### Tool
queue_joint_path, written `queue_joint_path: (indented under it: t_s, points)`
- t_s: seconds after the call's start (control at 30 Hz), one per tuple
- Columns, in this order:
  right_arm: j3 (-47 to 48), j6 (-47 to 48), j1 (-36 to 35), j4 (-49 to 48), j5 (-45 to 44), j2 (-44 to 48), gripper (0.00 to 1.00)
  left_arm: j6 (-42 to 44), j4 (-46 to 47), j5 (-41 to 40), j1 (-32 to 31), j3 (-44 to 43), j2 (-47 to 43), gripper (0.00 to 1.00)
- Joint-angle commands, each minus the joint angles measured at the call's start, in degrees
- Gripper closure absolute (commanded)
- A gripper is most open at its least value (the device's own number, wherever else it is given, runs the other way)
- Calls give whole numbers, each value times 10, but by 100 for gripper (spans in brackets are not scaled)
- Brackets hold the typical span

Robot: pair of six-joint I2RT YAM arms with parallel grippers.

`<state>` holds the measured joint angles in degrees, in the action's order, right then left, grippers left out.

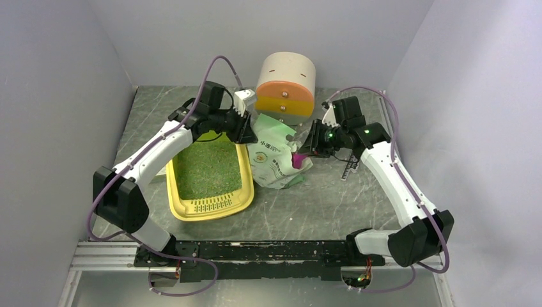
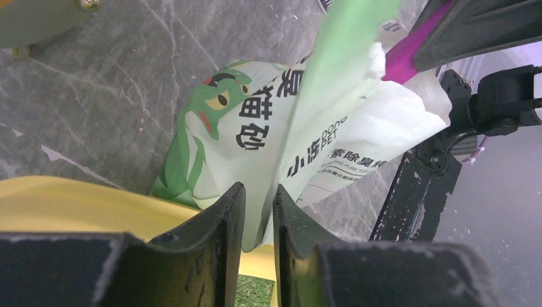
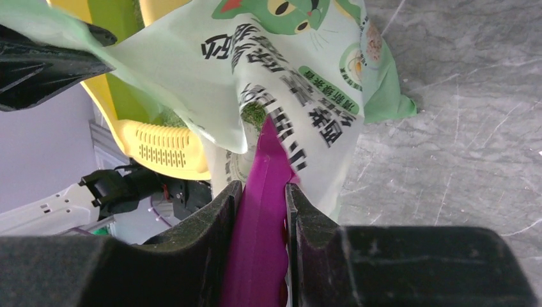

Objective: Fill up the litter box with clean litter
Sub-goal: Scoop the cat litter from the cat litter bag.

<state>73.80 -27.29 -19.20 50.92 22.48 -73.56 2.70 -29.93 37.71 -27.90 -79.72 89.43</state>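
The yellow litter box (image 1: pixel 241 185) lies left of centre, its floor covered in greenish-grey clean litter (image 1: pixel 206 167). Beside its right rim slumps the pale green and white litter bag (image 1: pixel 276 157). My left gripper (image 1: pixel 246 131) is shut on the bag's upper edge; the left wrist view shows the film (image 2: pixel 255 128) pinched between the jaws (image 2: pixel 259 192), above the box's rim (image 2: pixel 64 204). From the right, my right gripper (image 1: pixel 305 148) is shut on a magenta scoop (image 3: pixel 262 217), whose tip reaches into the bag (image 3: pixel 287 83) with a few granules (image 3: pixel 254 114) on it.
A round beige, orange and yellow drawer cabinet (image 1: pixel 286 86) stands at the back, just behind the bag. A thin black strip (image 1: pixel 349 167) lies on the marble table under my right arm. Grey walls close in the left, back and right sides.
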Motion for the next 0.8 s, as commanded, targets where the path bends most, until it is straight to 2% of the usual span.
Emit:
queue_joint_path:
  t_s: [0.0,0.13,0.23,0.4,0.5,0.77]
  points:
    - [-6,-2,4,-9,-30,-8,100,12,-22,-3,-14,-31,8,78]
    - [17,-1,0,35,-133,-16,100,4,-1,-27,-15,-18,-9,88]
    - [28,4,-2,56,-156,-22,100,-10,24,-36,-15,-3,-25,95]
    - [51,-8,-48,83,-207,-34,100,-23,45,-54,-14,12,-37,95]
    - [43,-15,-68,57,-182,-39,100,-54,64,-48,-14,21,-41,95]
    - [-16,-38,-73,-52,-99,-64,100,-68,81,-36,-14,28,-47,95]
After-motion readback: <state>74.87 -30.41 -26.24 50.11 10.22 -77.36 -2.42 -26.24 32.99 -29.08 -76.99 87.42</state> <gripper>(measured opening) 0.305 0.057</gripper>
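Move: The bag's upper left edge hangs between the left fingertips, practically at the hand point; the litter box's middle is some 14 cm to that hand's left, level with it fore and aft and about 18 cm lower, while the drawer cabinet stands roughly 22 cm ahead and 13 cm right. For the right hand, which holds the scoop, the bag's mouth lies about 4 cm left, 2 cm ahead and 7 cm below; the left-held edge is some 15 cm left and 4 cm ahead. Close the left fingers on the bag's edge and pinch it, keeping that hand in place but for a slight counter-clockwise turn. Meanwhile keep the right grip on the scoop and work its blade into the bag's mouth: ease forward, down and right first, then swing about 2.5 cm left and sink again, ending some 2 cm lower, left side rolled down about 10 degrees. ##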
